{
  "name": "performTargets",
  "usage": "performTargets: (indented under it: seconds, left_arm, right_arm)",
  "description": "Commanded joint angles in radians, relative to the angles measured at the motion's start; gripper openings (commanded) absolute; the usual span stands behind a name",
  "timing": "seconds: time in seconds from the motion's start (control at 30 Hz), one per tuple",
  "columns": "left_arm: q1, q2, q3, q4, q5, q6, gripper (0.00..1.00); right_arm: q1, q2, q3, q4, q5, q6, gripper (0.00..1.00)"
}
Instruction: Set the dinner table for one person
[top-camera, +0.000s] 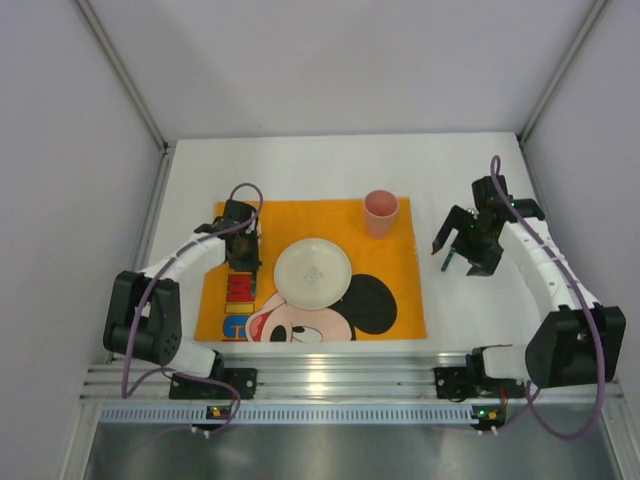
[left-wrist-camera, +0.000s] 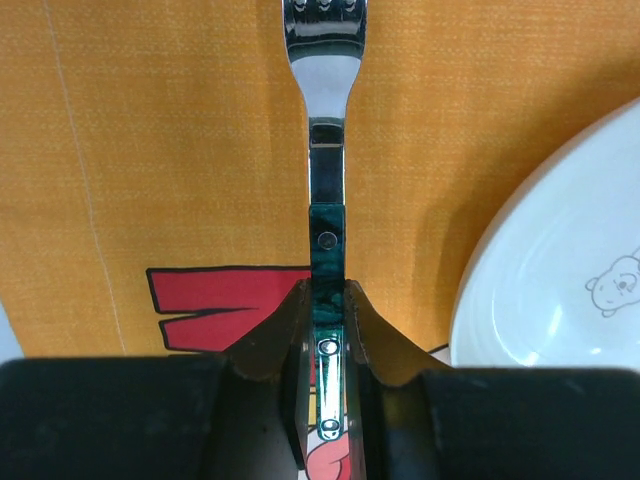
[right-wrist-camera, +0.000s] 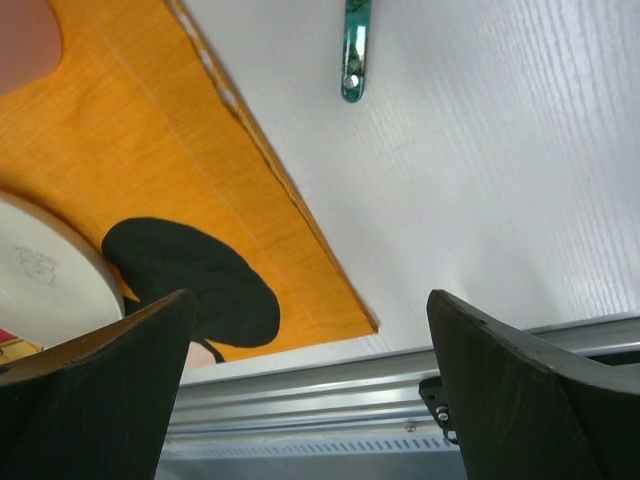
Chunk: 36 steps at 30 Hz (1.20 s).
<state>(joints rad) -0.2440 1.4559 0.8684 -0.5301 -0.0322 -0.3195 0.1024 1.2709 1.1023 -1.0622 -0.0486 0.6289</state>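
A fork with a dark green handle lies lengthwise on the orange Mickey Mouse placemat, left of the white plate. My left gripper has its fingers close against both sides of the fork's handle. From above, the left gripper sits low over the placemat, beside the plate. The pink cup stands at the mat's far right corner. My right gripper hangs wide open and empty above the white dinner table, right of the mat.
A second green-handled utensil lies on the bare table just off the mat's right edge, seen from above as the utensil beside the right gripper. Grey walls enclose the table. An aluminium rail runs along the near edge.
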Motion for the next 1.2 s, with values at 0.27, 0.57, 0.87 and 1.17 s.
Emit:
performTargets:
  seconds: [0.27,0.57,0.87,1.17]
  left_arm:
    - [0.012,0.118,0.040,0.050,0.020,0.031,0.43]
    - [0.014,0.070,0.044,0.015,0.003,0.013,0.79]
    - [0.014,-0.054,0.067,-0.053,-0.012,-0.018,0.89]
    - [0.014,-0.146,0.115,-0.125,-0.029,-0.021,0.88]
  right_arm:
    - [-0.185,0.271,0.065,0.209,0.041,-0.081,1.00]
    - [-0.196,0.524,0.246,0.235,0.041,-0.090,0.97]
    - [-0.145,0.722,0.409,0.166,0.190,-0.089,0.71]
    - [-0.110,0.802,0.386,0.169,0.240,-0.084,0.12]
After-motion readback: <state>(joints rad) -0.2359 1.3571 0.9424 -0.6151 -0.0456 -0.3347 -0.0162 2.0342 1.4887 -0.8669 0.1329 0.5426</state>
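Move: The right hand, empty and open, has the spoon about 14 cm ahead, 7 cm to its right and 12 cm below; the cup stands about 16 cm ahead and 12 cm left, the plate some 5 cm ahead and 28 cm left. The left hand holds the fork about 3 cm above its spot on the mat, straight below; the plate's middle is about 1 cm ahead and 14 cm right of this hand. Right hand reaches about 14 cm forward, down and right, pinching the spoon; left lowers, releases the fork, rises. ##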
